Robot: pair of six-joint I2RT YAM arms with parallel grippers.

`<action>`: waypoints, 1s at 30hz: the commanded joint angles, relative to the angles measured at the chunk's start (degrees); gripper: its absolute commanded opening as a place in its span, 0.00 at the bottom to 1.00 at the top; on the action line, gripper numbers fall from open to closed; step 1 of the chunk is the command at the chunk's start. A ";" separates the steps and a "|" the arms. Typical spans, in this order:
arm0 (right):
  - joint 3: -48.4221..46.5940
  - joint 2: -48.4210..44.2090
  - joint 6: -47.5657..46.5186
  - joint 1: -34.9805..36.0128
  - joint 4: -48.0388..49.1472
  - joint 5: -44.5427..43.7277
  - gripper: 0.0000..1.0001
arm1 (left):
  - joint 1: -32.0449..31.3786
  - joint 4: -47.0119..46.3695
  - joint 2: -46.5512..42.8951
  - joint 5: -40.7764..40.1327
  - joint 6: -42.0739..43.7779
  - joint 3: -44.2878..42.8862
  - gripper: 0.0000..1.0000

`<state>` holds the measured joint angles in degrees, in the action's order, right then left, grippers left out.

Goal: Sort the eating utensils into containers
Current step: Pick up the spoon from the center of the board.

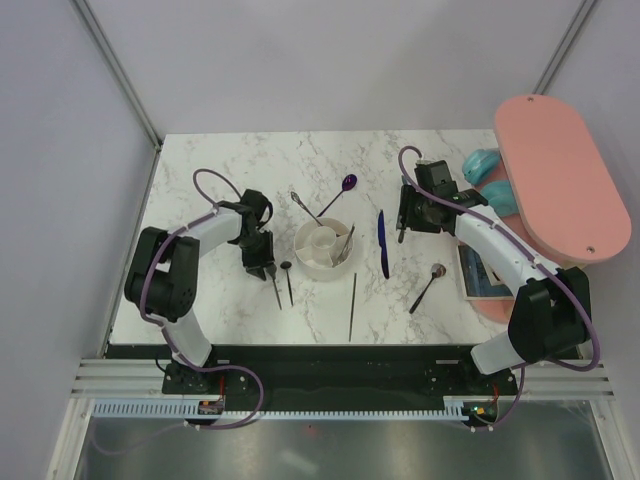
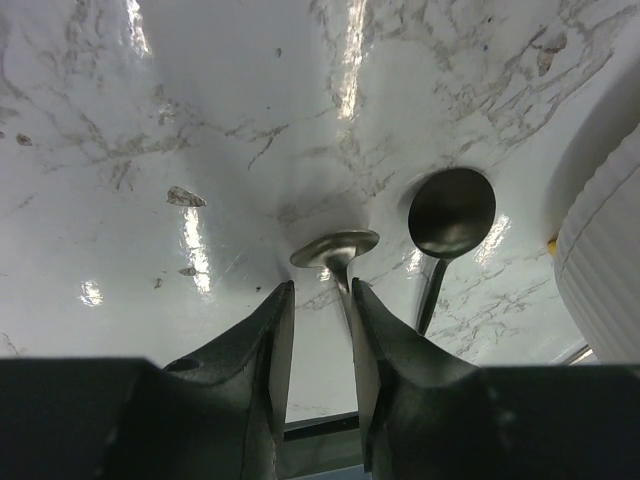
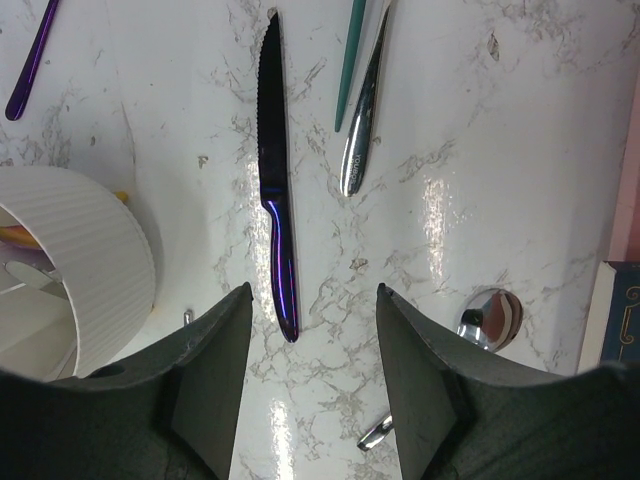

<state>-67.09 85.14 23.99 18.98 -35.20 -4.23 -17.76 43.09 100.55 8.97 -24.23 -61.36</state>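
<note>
The white round container (image 1: 322,248) stands mid-table with a silver utensil (image 1: 345,243) leaning in it. My left gripper (image 1: 262,262) (image 2: 320,300) is low over the table, left of the container, and open. A silver spoon (image 2: 335,247) has its handle lying along the inside of the right finger. A black spoon (image 2: 452,210) lies just beside it. My right gripper (image 1: 405,222) (image 3: 314,292) hovers open near a blue knife (image 3: 272,190) (image 1: 382,243). A purple spoon (image 1: 340,192), a black stick (image 1: 353,305) and another silver spoon (image 1: 428,285) lie loose.
A large pink oval board (image 1: 560,180) overhangs the table's right side, with teal items (image 1: 485,165) and a blue box (image 1: 485,275) under it. A teal stick (image 3: 350,65) and a silver handle (image 3: 365,110) lie beyond the knife. A long silver utensil shows behind the container.
</note>
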 commanded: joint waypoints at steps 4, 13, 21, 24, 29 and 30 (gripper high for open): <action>-0.50 -0.59 -0.08 -0.88 0.05 1.24 0.60 | -0.34 -0.46 0.87 -1.76 -1.44 -2.62 0.36; -1.29 0.29 0.18 -1.40 0.13 1.59 0.60 | -2.37 0.94 2.89 -3.87 -2.22 -2.80 0.36; -1.03 0.20 0.18 -1.84 0.22 1.59 0.60 | -4.48 1.82 5.70 -5.63 -3.19 -3.68 0.33; -0.67 0.02 0.27 -2.11 0.22 1.68 0.60 | -4.56 2.43 6.41 -5.55 -3.19 -3.41 0.27; -0.41 0.20 0.53 -2.46 0.22 2.21 0.60 | -4.56 3.14 7.64 -4.40 -2.41 -2.27 0.11; -0.50 0.29 0.62 -2.55 0.31 2.38 0.60 | -4.48 2.97 7.64 -4.40 -2.32 -2.01 0.02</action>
<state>-67.09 85.23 24.03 16.95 -35.18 -2.66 -21.19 46.89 104.55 2.22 -25.04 -65.52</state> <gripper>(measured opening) 0.601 0.132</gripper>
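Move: The silver spoon lies around the left hand's fingertips, its neck already between the open fingers; its middle is about 4 cm back and 2 cm to the right, roughly 1 cm below. The black spoon's middle is some 5 cm to the right and 3 cm back, and the white container's middle about 14 cm right and 5 cm ahead. From the right hand, the silver spoon is about 31 cm left, 14 cm back and 12 cm down. The left hand stays nearly in place over the silver spoon's neck, easing down by under 1 cm while the wrist rolls some 5 to 10 degrees, its left side rising, so that the fingers come to point almost straight down. Only near the end do the fingers close from a bit over a third open to almost shut, pinching the spoon just behind its bowl, with the handle still trailing back towards the base. ##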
